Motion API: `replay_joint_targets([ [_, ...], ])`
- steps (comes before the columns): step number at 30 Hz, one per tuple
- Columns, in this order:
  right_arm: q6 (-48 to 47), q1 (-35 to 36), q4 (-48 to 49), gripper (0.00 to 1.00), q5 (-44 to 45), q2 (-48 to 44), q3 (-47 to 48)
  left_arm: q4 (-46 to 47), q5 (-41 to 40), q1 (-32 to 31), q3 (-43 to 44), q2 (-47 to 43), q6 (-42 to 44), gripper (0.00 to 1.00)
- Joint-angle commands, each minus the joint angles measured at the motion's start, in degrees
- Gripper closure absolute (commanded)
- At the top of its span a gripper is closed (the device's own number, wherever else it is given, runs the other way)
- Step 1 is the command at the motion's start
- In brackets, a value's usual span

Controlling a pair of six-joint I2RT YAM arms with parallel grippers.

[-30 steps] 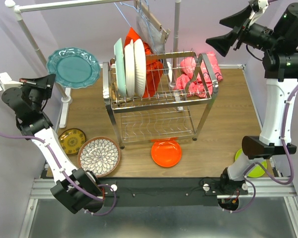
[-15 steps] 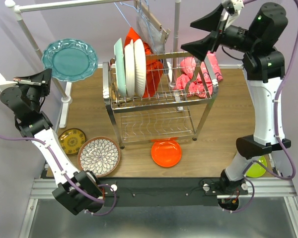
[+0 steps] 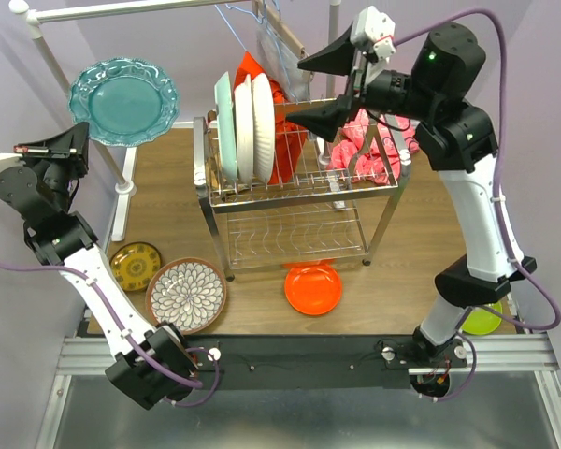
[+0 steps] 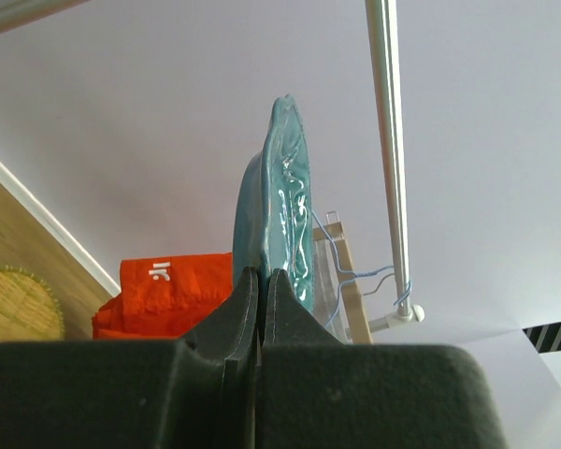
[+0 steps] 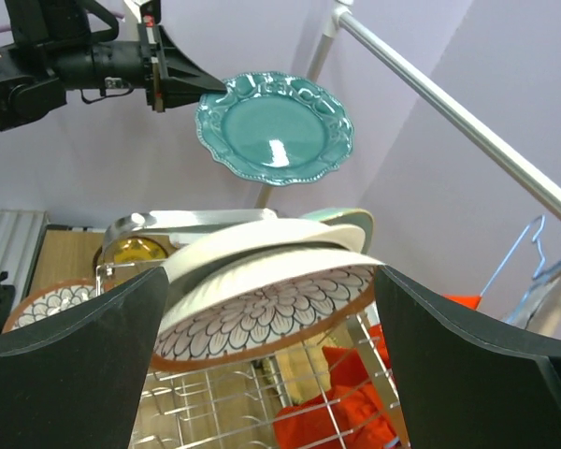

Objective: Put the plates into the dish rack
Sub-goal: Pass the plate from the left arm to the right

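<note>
My left gripper is shut on the rim of a teal plate, holding it in the air at the far left, left of the dish rack. The left wrist view shows that plate edge-on above the closed gripper. Three plates stand upright in the rack's upper shelf: mint, white and floral. My right gripper hangs open above the rack, to the right of them, holding nothing. In the right wrist view the floral plate lies between the spread fingers.
On the table lie an orange plate, a floral plate, a small yellow plate and a lime green plate. Pink cloth and red cloth lie at the rack. A white clothes rail with a hanger stands behind.
The right arm has swung left from the far right corner to above the rack, still open. The left gripper has lifted the teal plate slightly up and left.
</note>
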Motion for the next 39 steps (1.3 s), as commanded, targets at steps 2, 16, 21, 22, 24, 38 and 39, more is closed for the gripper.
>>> replay_joint_targets([
  [2, -7.9, 7.6, 1.3, 0.00, 8.8, 1.0, 0.0, 6.8, -1.2, 0.7, 4.0, -2.8, -5.8, 1.00],
  [16, -31.8, 25.8, 1.3, 0.00, 28.7, 3.2, -5.6, 3.6, -1.9, 0.8, 5.5, -5.7, -9.5, 1.00],
  [21, -39.2, 28.6, 2.3, 0.00, 31.6, 4.8, -5.9, 2.9, -1.4, 0.8, 3.9, -8.2, -11.7, 1.00],
  [22, -40.2, 29.0, 2.6, 0.00, 32.5, 5.0, -6.1, 2.7, -1.4, 0.8, 3.7, -8.4, -11.8, 1.00],
  [24, -42.9, 30.0, 3.5, 0.00, 33.5, 5.3, -7.0, 2.1, -1.2, 0.9, 3.6, -9.3, -12.1, 1.00],
  [38, -61.6, 33.5, 16.6, 0.00, 44.1, 7.3, -15.7, 2.1, 1.7, 0.8, 3.0, -12.5, -16.4, 1.00],
  [39, -62.5, 33.6, 16.9, 0.00, 44.2, 7.5, -15.7, 2.2, 2.0, 0.8, 2.9, -12.9, -17.0, 1.00],
])
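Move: The left hand already pinches the teal plate by its rim, the plate's middle about 6 cm ahead, 7 cm to the right and 2 cm lower; the open right gripper waits some 37 cm to its right, 3 cm back and 9 cm higher. From the right hand the teal plate lies about 30 cm left, 9 cm ahead and 11 cm below. Near its way stand the white rack plates, 7 cm left, 10 ahead, 18 below, and the green tray, 13 cm left, level with them otherwise. The right hand, wide open with its fingers pointing left, sweeps some 17 cm left past the rack plates towards the teal plate, edging back and sinking about 8 cm while it rolls roughly 45 degrees about its finger line, the far finger rising and the near one dropping. The left hand keeps its pinch on the rim and, after a short hold, brings the teal plate up, back and to the right, about 5 cm each way, tipping up slightly to meet the other gripper. ##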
